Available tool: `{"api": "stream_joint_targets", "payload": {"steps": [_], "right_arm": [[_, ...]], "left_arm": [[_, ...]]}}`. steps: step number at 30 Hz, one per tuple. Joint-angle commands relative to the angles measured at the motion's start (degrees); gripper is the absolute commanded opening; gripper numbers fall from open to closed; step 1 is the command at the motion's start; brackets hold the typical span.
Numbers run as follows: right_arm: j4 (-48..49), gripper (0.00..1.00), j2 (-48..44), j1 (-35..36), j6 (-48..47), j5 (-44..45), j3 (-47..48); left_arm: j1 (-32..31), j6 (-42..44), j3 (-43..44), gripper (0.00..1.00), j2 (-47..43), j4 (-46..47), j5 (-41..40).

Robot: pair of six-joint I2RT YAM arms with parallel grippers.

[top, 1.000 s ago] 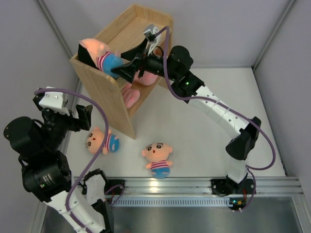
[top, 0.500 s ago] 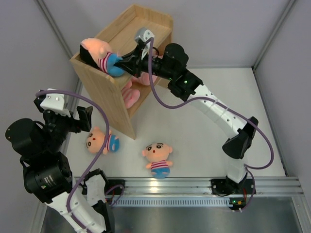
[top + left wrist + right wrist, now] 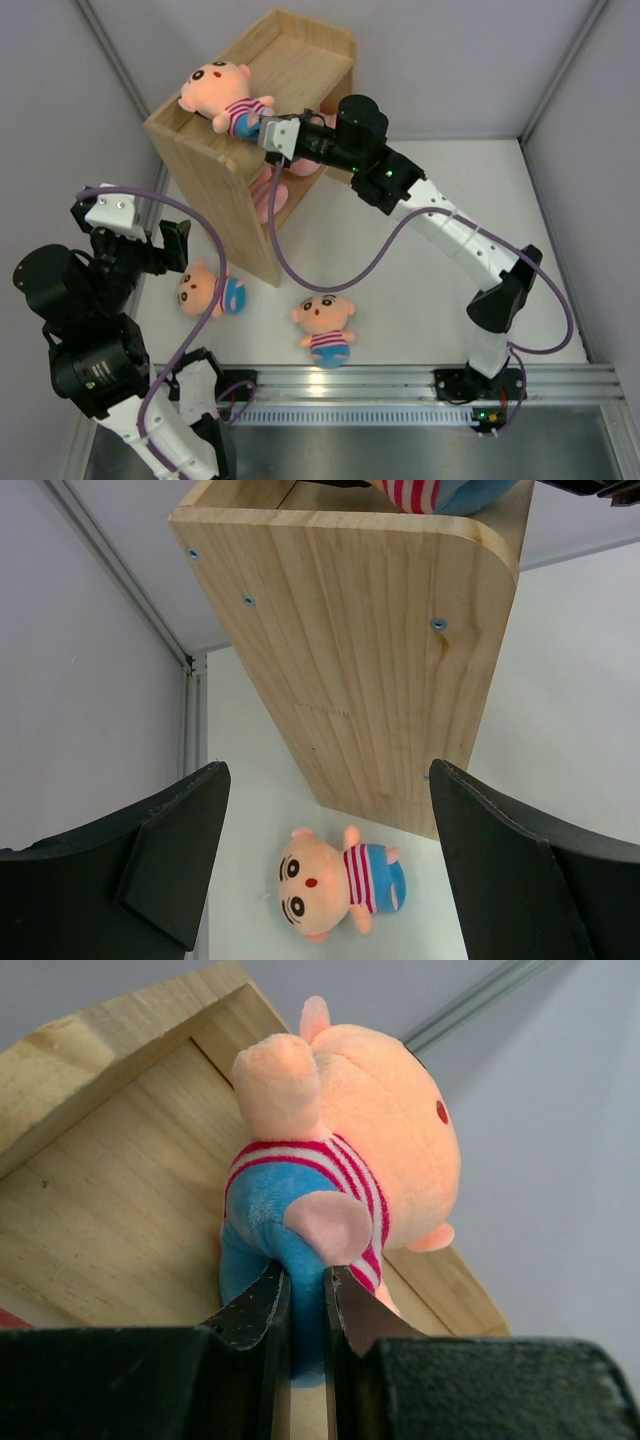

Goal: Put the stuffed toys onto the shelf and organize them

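Observation:
The wooden shelf (image 3: pixel 290 60) stands at the back left. On its top lies a peach stuffed toy (image 3: pixel 222 92) in a striped shirt, face up. My right gripper (image 3: pixel 272 136) is shut on this toy's blue shorts; in the right wrist view its jaws (image 3: pixel 308 1300) pinch the blue fabric of the toy (image 3: pixel 380 1140) over the shelf top (image 3: pixel 110 1190). Pink toys (image 3: pixel 270 195) sit inside the shelf. Two more peach toys lie on the table: one (image 3: pixel 205 290) by the shelf's near corner, one (image 3: pixel 325 325) in the middle. My left gripper (image 3: pixel 172 243) hangs open above the first toy (image 3: pixel 325 895).
Grey enclosure walls close in on the left, back and right. An aluminium rail (image 3: pixel 400 380) runs along the near edge by the arm bases. Purple cables (image 3: pixel 330 280) loop off both arms. The shelf's side panel (image 3: pixel 360 650) fills the upper middle of the left wrist view.
My right gripper closed on the shorts of the toy on the shelf top and turned it, so its face now points up. The left arm has barely moved.

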Motion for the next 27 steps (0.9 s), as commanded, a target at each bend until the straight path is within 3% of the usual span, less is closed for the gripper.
{"api": "stream_joint_targets", "payload": {"steps": [1, 3, 4, 10, 11, 15, 18, 22, 27], "right_arm": [[-4.42, 0.03, -2.53, 0.91, -13.49, -0.35, -0.18], [-5.83, 0.10, -2.62, 1.18, -16.21, -0.78, 0.61], [-6.45, 0.21, -2.80, 1.18, -16.40, -0.96, 1.57], [-4.97, 0.61, -3.50, 1.35, -13.50, 0.36, 1.67], [-2.96, 0.73, -3.76, 1.27, -12.37, 0.62, 1.15], [1.09, 0.90, -5.43, 1.27, -8.32, 0.36, 0.00], [3.56, 0.98, -6.84, 1.09, -2.62, 1.14, 0.08], [4.88, 0.99, -11.83, 0.65, 8.98, 4.04, -1.75], [9.54, 0.99, -24.83, -0.14, 37.00, 16.40, -16.23]], "left_arm": [[0.23, 0.48, -0.55, 0.87, -0.74, 2.64, -0.40], [0.14, 0.74, -0.99, 0.87, -0.74, 2.64, -0.66], [0.14, 0.74, -0.99, 0.87, -0.74, 2.64, -0.58], [0.23, 0.48, -1.61, 0.87, -1.09, 2.64, -0.05], [0.14, 0.48, -1.78, 0.87, -1.27, 2.64, 0.04], [0.23, 1.09, -2.05, 0.87, -1.53, 2.64, -0.05], [0.14, 1.27, -2.31, 0.87, -1.71, 2.64, -0.23], [0.14, 1.44, -3.19, 0.87, -2.67, 2.55, -0.31], [0.14, 1.01, -7.05, 0.88, -4.43, 2.47, -2.33]]}}
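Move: The right hand, reaching left over the shelf, already pinches the blue bottom of the striped-shirt toy. The toy's middle is about 5 cm to its left and 4 cm ahead, about level, over the top board; that board's middle lies roughly 7 cm ahead, 5 cm below. Some 15 cm below are the near pink toy, about 7 cm back, and the middle pink toy, about 6 cm right. From the left hand, the striped-shirt toy is roughly 20 cm ahead, 8 cm right and 3 cm up. Almost in place at first, the right hand rolls some 10 degrees and spreads its nearly shut fingers wide, letting go of the toy's blue bottom. It then lifts and draws off quickly to the right and back, about 7 cm right, 5 cm up and 4 cm back, rolling the other way as the fingertips tilt up. The empty, open left hand sinks about 2 cm. ##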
